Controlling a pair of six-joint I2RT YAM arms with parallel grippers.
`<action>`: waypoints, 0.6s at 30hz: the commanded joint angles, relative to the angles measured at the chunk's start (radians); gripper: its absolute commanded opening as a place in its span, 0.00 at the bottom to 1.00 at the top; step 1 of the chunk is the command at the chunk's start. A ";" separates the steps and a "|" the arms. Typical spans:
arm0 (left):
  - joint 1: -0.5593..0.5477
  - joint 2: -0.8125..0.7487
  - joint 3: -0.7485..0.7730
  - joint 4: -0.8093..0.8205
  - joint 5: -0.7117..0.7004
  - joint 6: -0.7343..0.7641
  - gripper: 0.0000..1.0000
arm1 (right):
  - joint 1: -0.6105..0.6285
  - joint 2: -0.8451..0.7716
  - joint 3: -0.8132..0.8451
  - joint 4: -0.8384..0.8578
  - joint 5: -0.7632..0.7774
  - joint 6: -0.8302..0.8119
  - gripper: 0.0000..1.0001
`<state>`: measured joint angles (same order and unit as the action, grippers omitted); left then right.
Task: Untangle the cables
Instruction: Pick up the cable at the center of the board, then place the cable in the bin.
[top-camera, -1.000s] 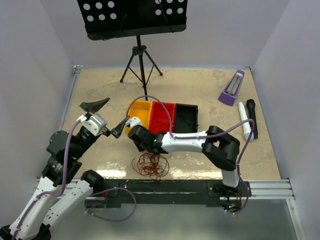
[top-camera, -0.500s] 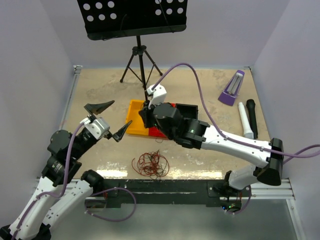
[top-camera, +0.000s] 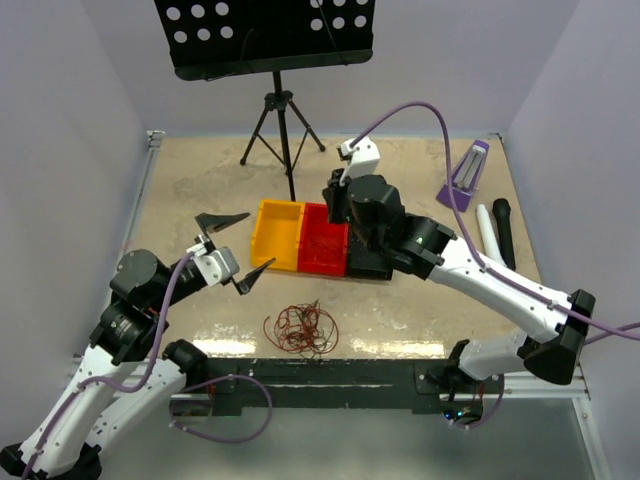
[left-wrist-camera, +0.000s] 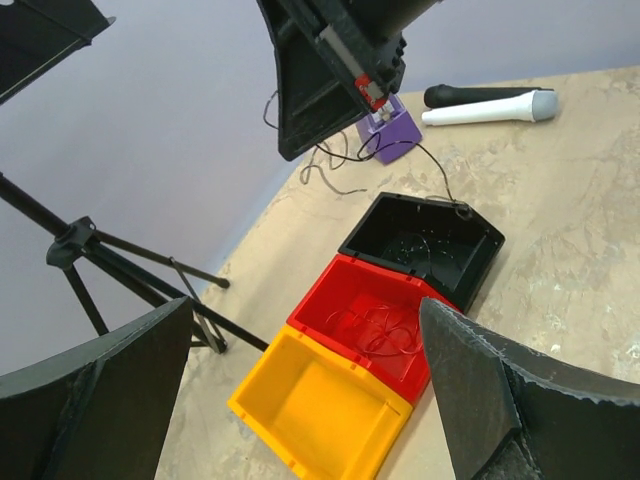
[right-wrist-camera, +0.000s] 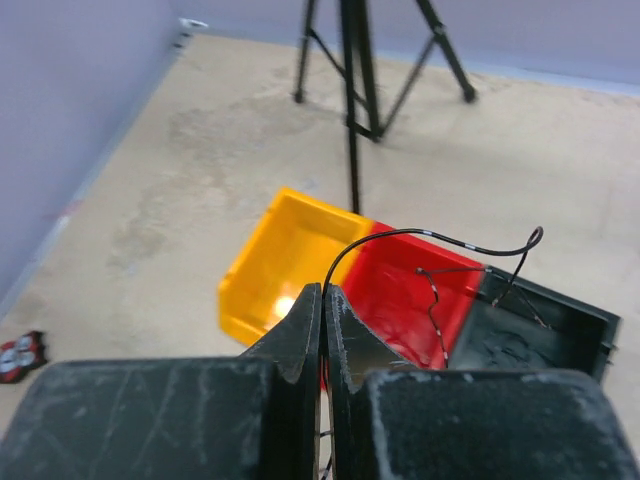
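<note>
The cables (top-camera: 300, 330), a loopy clump of thin red and black wires, lie on the table near the front edge. My right gripper (right-wrist-camera: 323, 292) is shut on one thin black wire (right-wrist-camera: 440, 238), which arcs out over the red bin (right-wrist-camera: 415, 280) and the black bin (right-wrist-camera: 545, 335). In the top view the right gripper (top-camera: 340, 205) hovers high above those bins. The left wrist view shows it from below (left-wrist-camera: 300, 135) with the black wire (left-wrist-camera: 440, 180) trailing down into the black bin (left-wrist-camera: 425, 245). Red wires lie in the red bin (left-wrist-camera: 385, 320). My left gripper (top-camera: 250, 243) stands wide open and empty, left of the yellow bin (top-camera: 277, 235).
A music stand's tripod (top-camera: 283, 130) stands behind the bins. At the right are a purple metronome (top-camera: 465, 175), a white microphone (top-camera: 488, 240) and a black one (top-camera: 503, 230). Walls enclose the table on three sides.
My right arm has risen from the clump and swung back over the bins, pulling a black wire with it. My left arm has shifted slightly right, still open.
</note>
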<state>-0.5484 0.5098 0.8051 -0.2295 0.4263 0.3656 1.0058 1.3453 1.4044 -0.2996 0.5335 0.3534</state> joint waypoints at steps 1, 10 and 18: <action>-0.002 0.012 0.020 -0.011 0.038 0.050 0.99 | -0.099 -0.034 -0.091 0.014 -0.078 -0.036 0.00; -0.002 0.029 0.031 -0.005 0.054 0.049 0.99 | -0.246 0.029 -0.225 0.122 -0.184 -0.103 0.00; -0.002 0.027 0.032 0.004 0.042 0.050 0.99 | -0.314 0.120 -0.234 0.172 -0.243 -0.100 0.00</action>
<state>-0.5484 0.5373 0.8059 -0.2527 0.4648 0.4049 0.7151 1.4471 1.1728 -0.2054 0.3450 0.2695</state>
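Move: The right hand already holds a dark cable high over the board. The black box that it is being taken to lies about 12 cm ahead, 12 cm to this hand's right and some 30 cm below. The red box is about 13 cm straight ahead, the yellow box about 14 cm ahead and 13 cm left; the red cable pile lies about 10 cm back and 6 cm left. From the left hand, the black box is roughly 23 cm ahead and 28 cm right, also far below. Still pinching the dark cable between its shut fingertips, the right hand sinks about 13 cm while carrying it forward and to the right, some 7 cm and 6 cm, towards the black box. The sideways part fades out early, leaving a slowing descent forward; the fingers tip roughly 10 degrees further down and the hand's left side dips a little. ##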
